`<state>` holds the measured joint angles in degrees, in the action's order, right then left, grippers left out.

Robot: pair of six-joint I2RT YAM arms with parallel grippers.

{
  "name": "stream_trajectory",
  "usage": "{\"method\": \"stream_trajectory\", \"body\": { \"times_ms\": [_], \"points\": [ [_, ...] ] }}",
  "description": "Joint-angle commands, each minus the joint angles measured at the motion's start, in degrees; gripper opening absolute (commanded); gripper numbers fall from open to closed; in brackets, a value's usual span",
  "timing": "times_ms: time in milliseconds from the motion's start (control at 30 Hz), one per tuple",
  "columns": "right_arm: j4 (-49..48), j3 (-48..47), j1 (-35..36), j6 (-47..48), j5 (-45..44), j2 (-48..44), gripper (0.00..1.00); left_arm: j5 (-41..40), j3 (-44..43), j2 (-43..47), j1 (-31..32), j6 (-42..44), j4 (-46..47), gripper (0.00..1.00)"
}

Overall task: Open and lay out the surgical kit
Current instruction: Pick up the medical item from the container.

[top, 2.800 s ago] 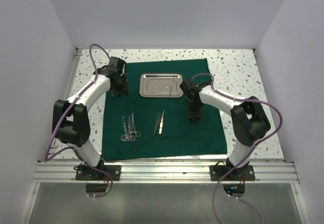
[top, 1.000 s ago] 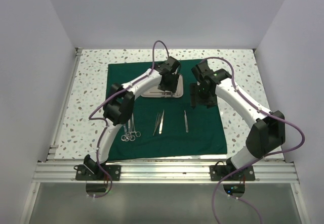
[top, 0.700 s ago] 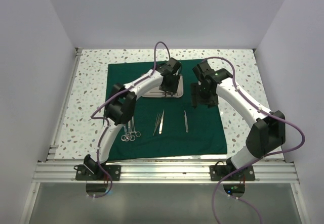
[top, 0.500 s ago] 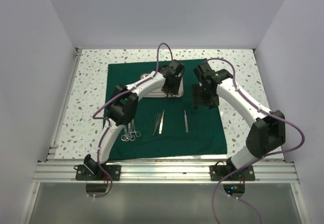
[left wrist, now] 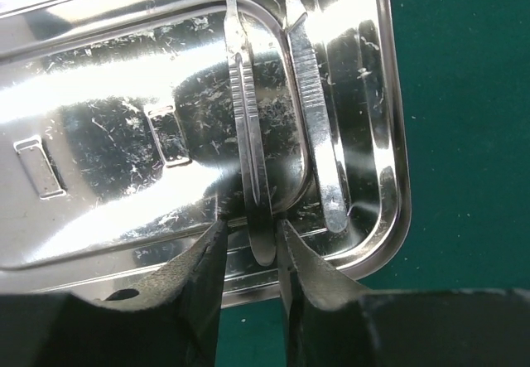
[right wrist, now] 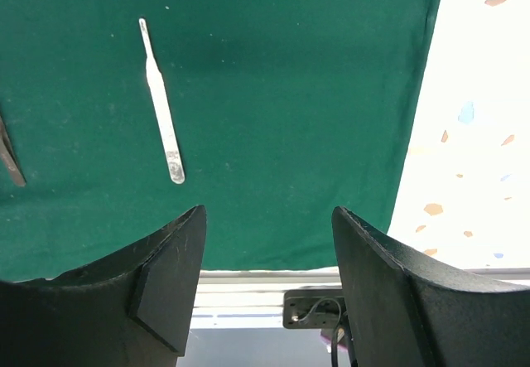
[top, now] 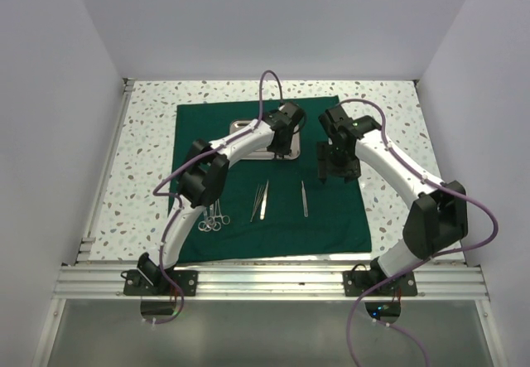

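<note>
The dark green cloth (top: 331, 218) lies spread flat. The steel tray (top: 238, 127) sits at its far middle and holds two slim silver instruments (left wrist: 248, 135) side by side. My left gripper (top: 281, 147) is low at the tray's right end. In the left wrist view it (left wrist: 251, 228) is narrowly open, astride the near end of the left instrument, with a small gap on one side. My right gripper (top: 331, 168) hovers over the cloth, wide open and empty (right wrist: 267, 214). A slim flat instrument (right wrist: 161, 106) lies on the cloth (right wrist: 290, 94) ahead of it.
Scissors and forceps (top: 214, 214), tweezers (top: 261, 200) and the slim flat instrument (top: 304, 197) lie in a row on the near half of the cloth. Speckled tabletop (top: 389, 127) surrounds the cloth. White walls stand on three sides. A metal rail (top: 265, 280) runs along the near edge.
My left arm swung from the cloth's far left to the tray, then slid right to its right end. My right arm left a slim instrument on the cloth and rose to the far right.
</note>
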<state>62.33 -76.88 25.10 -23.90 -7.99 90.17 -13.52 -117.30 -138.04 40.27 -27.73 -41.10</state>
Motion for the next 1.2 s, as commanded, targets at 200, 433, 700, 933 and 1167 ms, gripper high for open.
{"method": "stream_trajectory", "body": {
  "times_ms": [200,433,700,933,1167],
  "points": [
    [1.0,0.9,-0.2,0.9,0.4,-3.9,0.65,1.7,4.8,-3.1,0.2,-4.3,-0.8,0.25],
    [1.2,1.4,-0.3,0.7,0.5,-4.5,0.64,0.7,5.6,-3.6,0.2,-4.5,-0.7,0.05],
    [1.3,-1.4,-0.8,1.7,-1.2,-3.7,0.64,-3.1,2.4,1.5,0.1,-3.2,-2.2,0.0],
    [1.5,-6.3,-1.5,0.5,-2.4,-3.8,0.64,-2.6,-1.0,6.4,0.3,-6.7,-5.3,0.0],
    [0.6,-7.7,-1.4,-1.4,-2.0,-6.4,0.63,-3.5,3.5,13.7,2.4,-13.6,-7.8,0.0]
  ]
}}
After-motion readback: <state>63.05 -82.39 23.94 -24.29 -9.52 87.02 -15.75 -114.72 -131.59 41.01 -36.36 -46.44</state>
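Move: The medical item, a slim steel handle, lies front to back in the tray. Its near end is already between the left fingers; its middle is about 5 cm ahead and hardly 1 cm below. The second steel handle lies parallel, about 6 cm ahead and 3 cm to the right; the tray's middle is some 5 cm ahead and 5 cm left. From the right hand, the item is about 20 cm ahead, 14 cm left and 12 cm below. Hold the left gripper at the tray's near rim and close its fingers to pinch the near end of the medical item, turning slightly counter-clockwise. Then lift about 4 cm while drawing back some 2 cm towards the base, keeping the pinch. Meanwhile raise the empty, open right hand about 4 cm and take it 2 cm forward. ##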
